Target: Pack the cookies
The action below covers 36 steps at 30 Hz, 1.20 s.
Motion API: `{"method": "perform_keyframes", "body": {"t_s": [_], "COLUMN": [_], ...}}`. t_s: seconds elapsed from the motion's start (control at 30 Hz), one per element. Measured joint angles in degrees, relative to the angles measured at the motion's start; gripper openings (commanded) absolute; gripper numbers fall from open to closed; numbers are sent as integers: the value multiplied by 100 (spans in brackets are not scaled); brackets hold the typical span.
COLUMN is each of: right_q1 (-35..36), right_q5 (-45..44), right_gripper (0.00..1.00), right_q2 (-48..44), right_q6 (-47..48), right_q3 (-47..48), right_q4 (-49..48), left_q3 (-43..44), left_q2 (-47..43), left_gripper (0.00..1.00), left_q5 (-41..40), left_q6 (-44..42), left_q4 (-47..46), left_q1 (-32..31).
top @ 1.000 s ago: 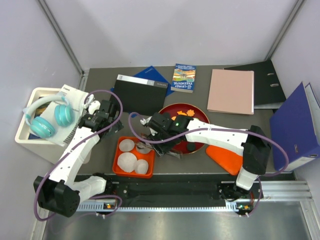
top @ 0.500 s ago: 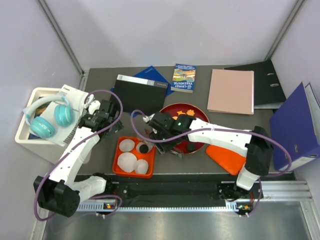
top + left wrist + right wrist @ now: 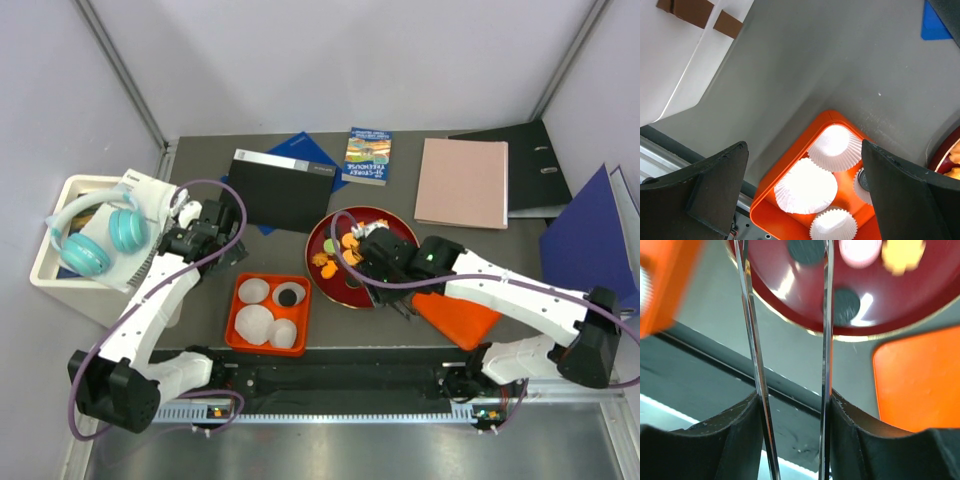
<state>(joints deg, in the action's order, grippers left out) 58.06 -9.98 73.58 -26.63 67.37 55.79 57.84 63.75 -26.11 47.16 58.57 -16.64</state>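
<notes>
The cookies [image 3: 345, 245] lie in a red bowl [image 3: 322, 283] at mid-table; in the right wrist view they show as black [image 3: 846, 302], pink [image 3: 860, 250] and yellow [image 3: 902, 252] discs. One black cookie [image 3: 290, 295] sits in a white paper cup in the orange tray [image 3: 232, 330]. My right gripper [image 3: 378, 262] hovers over the bowl's near side, shut on metal tongs [image 3: 827, 315], whose tips run out of view. Open and holding nothing, my left gripper [image 3: 804, 145] hangs beside the tray's back-left corner.
An orange lid [image 3: 455, 310] lies right of the bowl. Books [image 3: 280, 185], a pink folder [image 3: 462, 182] and binders [image 3: 590, 255] line the back and right. A white box with teal headphones [image 3: 90, 235] stands at the left.
My right arm has swung right, from over the orange tray back to the red bowl. A black cookie now lies in the tray's cup. The left arm stayed still.
</notes>
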Motion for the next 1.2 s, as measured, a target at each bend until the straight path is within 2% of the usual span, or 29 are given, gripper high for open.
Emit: {"method": "perform_keyframes", "body": {"t_s": [0.17,0.6,1.0,1.2], "right_q1": [0,0,-28,-55], "right_q5": [13,20,48,61], "right_gripper": [48,47,46,48], "right_q2": [90,588,614,614], "right_q6": [-151,-197,-199,-201], "right_q3": [-568,-614,-916,-1073], "right_q4": [44,-341,-452,-450], "left_q3": [-33,-35,-35,-35], "left_q2": [61,68,136,168], "left_gripper": [99,99,99,99], "left_q5": [81,114,111,109], "left_q6": [-37,-63,-68,-68], "left_q4": [-28,-33,-33,-35], "left_q1": [-13,-72,-146,-162]}}
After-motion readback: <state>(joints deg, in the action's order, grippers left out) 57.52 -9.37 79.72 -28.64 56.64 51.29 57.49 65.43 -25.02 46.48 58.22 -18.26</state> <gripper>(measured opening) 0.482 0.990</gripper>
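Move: My right hand holds the tongs, their tips reaching ahead and to the left. The black cookie in the near part of the red plate lies about 11 cm ahead, 6 cm left and 14 cm below it. Another black cookie by the near rim is 8 cm ahead and 1 cm right; the pink cookie is some 14 cm ahead and 1 cm left. From my left hand, the first black cookie lies about 4 cm ahead and 26 cm right. I lower my right hand about 8 cm, bringing the tongs down towards the black cookies in the near part of the plate: a quick first drop, then slower. Overall I ease about 2 cm right and a little back, the wrist tipping some 10 degrees so its left side dips. My fingers keep their hold on the still-spread tongs; whether the tips touch anything can't be seen. ##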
